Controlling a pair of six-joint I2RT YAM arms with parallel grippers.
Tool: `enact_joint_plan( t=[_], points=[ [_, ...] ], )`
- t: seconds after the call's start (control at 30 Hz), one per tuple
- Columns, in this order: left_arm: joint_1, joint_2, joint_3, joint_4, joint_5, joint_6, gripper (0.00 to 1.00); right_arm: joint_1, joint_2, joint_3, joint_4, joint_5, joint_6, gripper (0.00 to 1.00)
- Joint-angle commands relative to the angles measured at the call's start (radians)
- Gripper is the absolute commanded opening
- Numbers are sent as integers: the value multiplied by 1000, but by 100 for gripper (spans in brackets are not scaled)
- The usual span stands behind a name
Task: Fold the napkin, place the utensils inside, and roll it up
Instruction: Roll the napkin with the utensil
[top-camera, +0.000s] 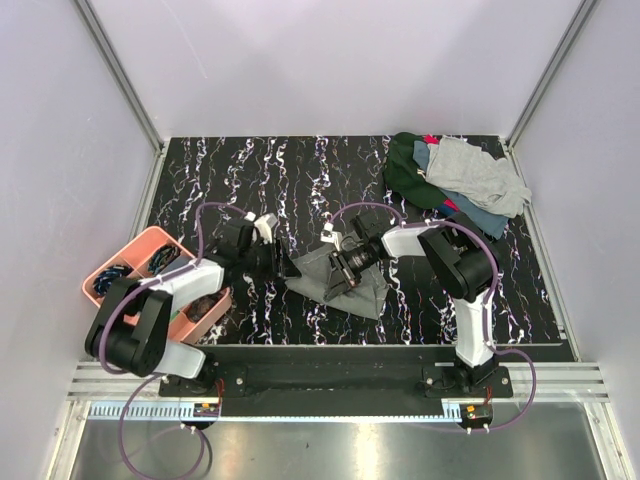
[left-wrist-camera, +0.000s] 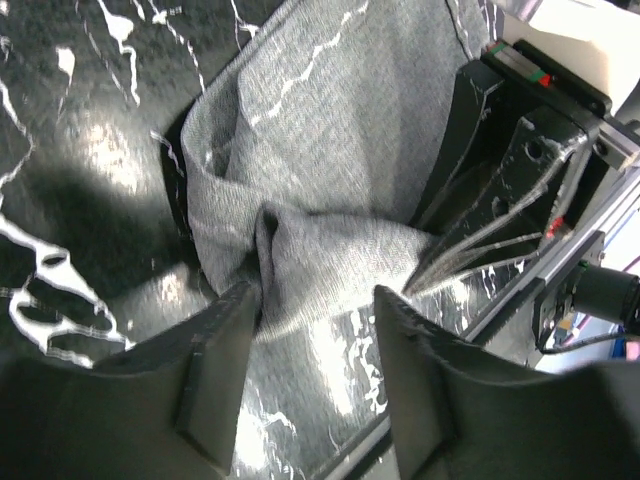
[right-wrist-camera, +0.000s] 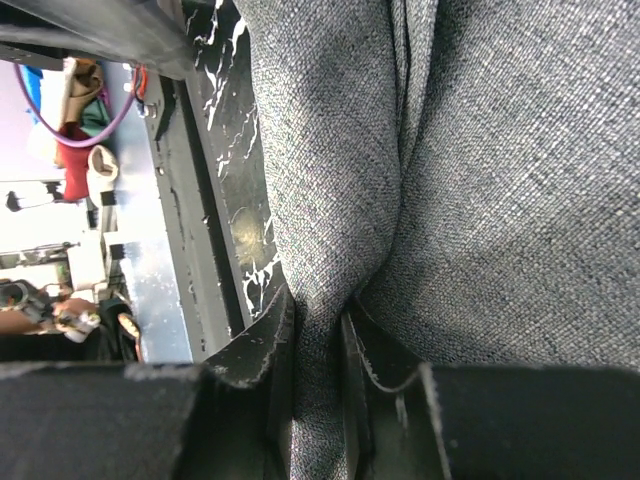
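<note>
The grey napkin (top-camera: 345, 282) lies crumpled on the black marbled table, between my two grippers. My right gripper (right-wrist-camera: 318, 315) is shut on a raised fold of the napkin (right-wrist-camera: 450, 180), and cloth fills the gap between its fingers. It reaches in from the right (top-camera: 343, 268). My left gripper (left-wrist-camera: 315, 295) stands open at the napkin's left edge (top-camera: 280, 262). A bunched corner of the napkin (left-wrist-camera: 300, 230) lies just beyond its left fingertip, and bare table shows between the fingers. The utensils are out of view.
A pink divided tray (top-camera: 130, 262) with dark items sits at the left edge beside my left arm. A heap of green, light-grey and blue cloths (top-camera: 455, 175) lies at the back right. The right gripper's body (left-wrist-camera: 500, 150) shows close by in the left wrist view.
</note>
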Motion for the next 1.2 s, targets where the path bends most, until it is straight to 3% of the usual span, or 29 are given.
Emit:
enact_joint_plan(
  t=[0.0,0.2,0.3,0.33,0.5,0.7,1.17],
  points=[
    [-15,66,19,130,35,-12,41,-12,27,21,-11,21,1,19],
    [-17,152,48,91,18,-21,14,-14,10,24,-13,41,15,25],
    [-17,200,91,11,-12,-7,3,-14,-32,17,-13,75,27,54],
    [-17,212,100,-6,-15,5,2,-14,-51,7,-14,90,30,67],
    [-17,266,159,-83,3,56,0,-14,-227,-45,-27,265,38,82],
    [-17,272,179,-107,15,57,0,3,-373,-108,-83,435,76,89],
    [-17,269,199,-167,1,56,0,175,-445,-134,-252,786,217,94]
  ],
)
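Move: The rolled napkin's left end is about 4 cm below my left hand, 1 cm ahead and 2 cm to its right; the napkin's flat part centres 11 cm to this hand's right and 3 cm ahead. My right hand still pinches the roll's middle. The stretch of roll it goes to next lies some 6 cm right and 2 cm back, with the flat part about 6 cm ahead and 2 cm right, and the left end 9 cm left and 3 cm ahead. I drop my left hand about 3.5 cm onto the roll's left end and shut its half-open fingers on the cloth, then hold there. As they shut, my right fingers open wide and let go of the roll's middle; that hand rises and swings right, slightly forward at first, then comes back and down, some 5 cm along the roll to its right, turning clockwise so the open fingers straddle it. ##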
